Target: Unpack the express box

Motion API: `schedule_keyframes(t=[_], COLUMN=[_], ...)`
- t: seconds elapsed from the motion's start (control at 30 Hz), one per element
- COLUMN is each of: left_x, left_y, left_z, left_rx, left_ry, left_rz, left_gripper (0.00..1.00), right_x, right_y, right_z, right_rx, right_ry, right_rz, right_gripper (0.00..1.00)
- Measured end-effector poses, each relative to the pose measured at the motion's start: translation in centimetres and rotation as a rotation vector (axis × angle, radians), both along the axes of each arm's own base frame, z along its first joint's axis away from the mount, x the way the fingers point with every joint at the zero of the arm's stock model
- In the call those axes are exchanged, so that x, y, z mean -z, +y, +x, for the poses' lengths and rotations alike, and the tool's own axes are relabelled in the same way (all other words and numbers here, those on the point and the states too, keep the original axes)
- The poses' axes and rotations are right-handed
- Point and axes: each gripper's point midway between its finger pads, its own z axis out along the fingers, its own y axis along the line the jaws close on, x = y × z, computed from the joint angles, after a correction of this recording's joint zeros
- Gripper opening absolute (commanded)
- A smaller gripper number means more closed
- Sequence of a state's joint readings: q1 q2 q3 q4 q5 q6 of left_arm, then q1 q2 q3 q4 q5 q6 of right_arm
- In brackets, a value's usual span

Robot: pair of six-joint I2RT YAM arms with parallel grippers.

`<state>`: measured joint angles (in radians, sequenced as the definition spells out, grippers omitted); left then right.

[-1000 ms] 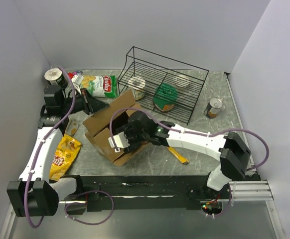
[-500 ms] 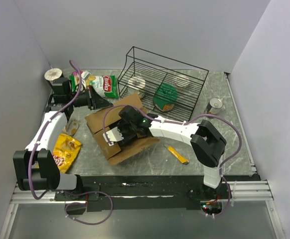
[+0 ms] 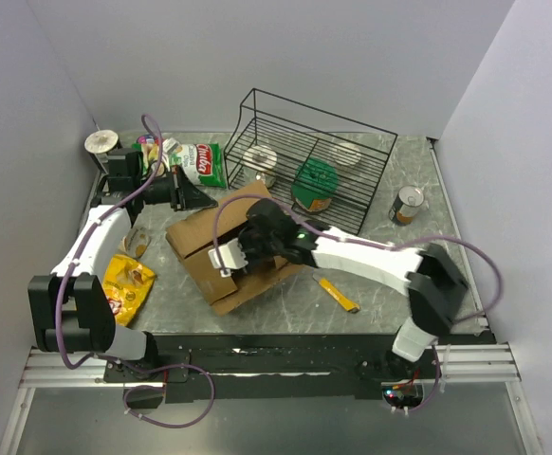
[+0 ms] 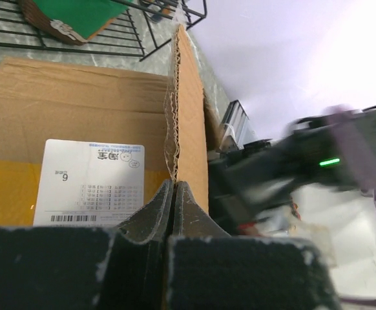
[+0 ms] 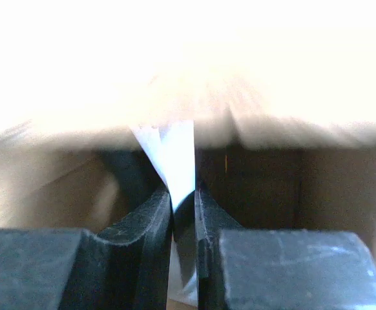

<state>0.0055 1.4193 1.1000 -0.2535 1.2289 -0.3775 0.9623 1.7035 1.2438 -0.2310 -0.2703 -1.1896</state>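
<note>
The express box is brown cardboard and lies left of centre on the table, opened toward the near side. Its white label and yellowish tape show in the left wrist view. My left gripper is at the box's far left corner. There the left gripper is shut on the raw corrugated edge of an upright flap. My right gripper reaches into the box's open mouth. In its wrist view the right gripper is shut on a thin white sheet-like piece inside the dark box; the rest is blurred.
A black wire basket at the back holds a green-lidded tub and cans. A tin stands right of it. A green snack bag lies at the back left, a yellow chip bag near left, a yellow bar by the box.
My right gripper has closed on the white piece inside the box. The right arm shifted its elbow, and the box turned slightly with its top flap flatter.
</note>
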Motion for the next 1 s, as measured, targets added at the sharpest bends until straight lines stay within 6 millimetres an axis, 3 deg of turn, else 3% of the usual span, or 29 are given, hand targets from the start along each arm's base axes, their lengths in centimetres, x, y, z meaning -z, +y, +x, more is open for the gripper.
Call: schedule_keyframes(t=[0.23, 0.37, 0.47, 0.6, 0.67, 0.73, 0.83, 0.9, 1.0], left_x=[0.0, -0.4, -0.2, -0.1, 0.0, 0.0, 0.1, 0.1, 0.2], left_y=[0.4, 0.6, 0.7, 0.7, 0.7, 0.7, 0.7, 0.7, 0.7], left_z=[0.8, 1.1, 1.2, 1.3, 1.3, 1.3, 1.2, 1.2, 1.2], left_rx=[-0.032, -0.042, -0.05, -0.054, -0.056, -0.056, -0.055, -0.054, -0.053], left_ry=[-0.016, -0.038, -0.037, -0.032, -0.032, -0.033, -0.032, -0.035, -0.03], left_rz=[0.028, 0.047, 0.055, 0.059, 0.062, 0.063, 0.064, 0.065, 0.064], left_gripper=[0.01, 0.01, 0.01, 0.01, 0.01, 0.01, 0.01, 0.01, 0.01], right_x=[-8.9, -12.5, -14.5, -15.8, -15.0, -12.8, -7.5, -2.9, 1.3], right_y=[-4.3, -7.7, -11.4, -17.0, -19.6, -21.1, -23.0, -24.6, -26.2], right_z=[-5.5, -7.8, -7.7, -5.5, -5.1, -5.7, -6.7, -7.3, -8.1], right_rx=[0.0, 0.069, 0.199, 0.417, 0.5, 0.534, 0.576, 0.627, 0.7], right_ry=[0.127, 0.207, 0.271, 0.28, 0.261, 0.258, 0.288, 0.325, 0.395], right_rz=[0.125, 0.19, 0.251, 0.32, 0.315, 0.281, 0.183, 0.086, -0.036], right_gripper=[0.04, 0.03, 0.02, 0.03, 0.03, 0.03, 0.03, 0.04, 0.07])
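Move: The right hand still pinches the small white-and-red box inside the cardboard box, whose middle lies about 4 cm left, 2 cm back and 6 cm lower. The yellow cutter, beside which this load goes, lies some 25 cm right, 12 cm back and 14 cm below; the green tub is 17 cm ahead, 19 cm right, 7 cm lower. From the left hand, the cutter is roughly 31 cm right, 22 cm back, 25 cm below. Draw the right gripper up and back, about 16 cm up, pulling the small box out of the cardboard box. Swing it right over the open flaps to some 26 cm right of the start, turning roughly 40 degrees clockwise, then sink steeply towards the yellow cutter, grip kept shut. Keep the left fingers pinching the cardboard flap, nearly still. ##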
